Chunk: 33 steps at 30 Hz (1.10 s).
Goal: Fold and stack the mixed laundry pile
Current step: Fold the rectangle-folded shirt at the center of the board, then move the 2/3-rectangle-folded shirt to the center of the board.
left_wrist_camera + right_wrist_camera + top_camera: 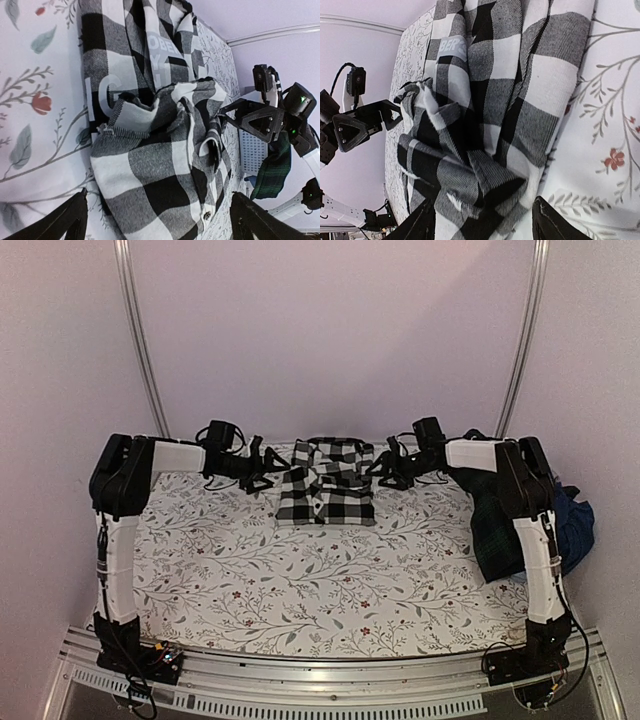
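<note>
The black-and-white checked shirt (326,483) lies folded at the back middle of the table. My left gripper (268,472) is at its left edge and my right gripper (383,470) at its right edge. In the left wrist view the gripper (160,225) is open, its fingers wide apart, with the shirt (150,165) lying loose between them. In the right wrist view the gripper (485,227) is also open over a bunched fold of the shirt (490,100). The rest of the laundry pile sits at the right edge: a dark plaid garment (495,525) and a navy piece (575,520).
A floral-printed white covering (300,580) spreads over the table. Two metal posts (140,340) rise at the back corners before a plain wall. In the left wrist view a white gridded basket (252,150) shows behind the right gripper, beside the plaid garment (272,172).
</note>
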Motion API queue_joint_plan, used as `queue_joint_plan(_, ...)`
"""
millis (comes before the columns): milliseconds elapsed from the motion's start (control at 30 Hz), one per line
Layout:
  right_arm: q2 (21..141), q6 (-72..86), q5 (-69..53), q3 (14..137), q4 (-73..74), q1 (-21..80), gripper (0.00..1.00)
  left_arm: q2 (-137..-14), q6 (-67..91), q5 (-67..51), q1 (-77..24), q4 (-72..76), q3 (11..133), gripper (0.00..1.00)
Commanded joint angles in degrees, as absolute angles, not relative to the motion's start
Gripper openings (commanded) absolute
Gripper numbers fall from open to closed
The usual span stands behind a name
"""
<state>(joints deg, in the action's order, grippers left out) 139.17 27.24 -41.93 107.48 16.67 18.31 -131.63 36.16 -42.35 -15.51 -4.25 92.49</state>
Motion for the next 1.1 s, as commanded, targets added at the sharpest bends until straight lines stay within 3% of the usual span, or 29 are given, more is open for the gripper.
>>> queue_joint_plan(0, 128.18, 25.25, -42.17, 99.78, 16.49, 16.96, 0.67, -121.13, 30.48, -40.78, -11.31, -6.68, 83.85, 1.00)
queue_joint_plan(200, 122.90, 25.11, -46.25, 86.55, 12.77, 18.86, 0.68, -118.16, 28.26, -44.40, -12.79, -3.32, 73.18, 1.00)
queue_joint_plan(433, 126.65, 23.85, -46.39, 86.40, 11.40, 23.42, 0.68, -121.25, 28.52, -45.61, -18.37, 4.25, 70.13, 0.96)
queue_joint_plan(600, 130.69, 23.08, -47.02, 87.89, 10.59, 24.41, 0.56, -124.32, 30.14, -47.67, -20.20, 9.31, 70.50, 0.69)
queue_joint_plan(767, 133.00, 22.03, -47.90, 87.42, 12.28, 24.65, 0.28, -125.62, 31.67, -50.29, -20.75, 10.18, 69.00, 0.22)
queue_joint_plan(900, 129.96, 20.39, -49.12, 82.11, 13.86, 25.18, 0.09, -120.08, 31.88, -50.90, -21.68, 9.72, 61.48, 0.01)
queue_joint_plan(1000, 125.15, 18.89, -50.24, 76.55, 16.81, 26.46, 0.00, -112.98, 32.97, -50.81, -23.03, 9.06, 53.54, 0.00)
queue_joint_plan(1067, 121.57, 17.70, -51.25, 71.49, 18.93, 27.59, 0.00, -108.03, 33.59, -51.09, -24.51, 8.28, 48.11, 0.00)
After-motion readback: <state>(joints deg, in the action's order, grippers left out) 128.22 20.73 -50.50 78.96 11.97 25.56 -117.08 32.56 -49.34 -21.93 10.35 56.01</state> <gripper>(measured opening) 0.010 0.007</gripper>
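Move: The near left corner of the folded checked shirt lies about 11 cm back, 2 cm to the right and 5 cm below the left hand. Its near right corner is some 12 cm back, 3 cm to the left and 4 cm below the right hand. The rumpled flap across the shirt's middle lies about 1 cm back of both, some 15 cm right of the left hand, and the shirt's far edge is about 9 cm ahead of that hand and 16 cm right. The shirt's two near corners are pinched, one by each hand, then drawn towards the bases. Both already-open grippers first rise about 4 cm and swing back over the cloth's sides, the left one bowing outward some 5 cm before coming in again; they sink onto the corners, shut, and pull roughly 5 cm back, ending about 16 cm back of their start. ##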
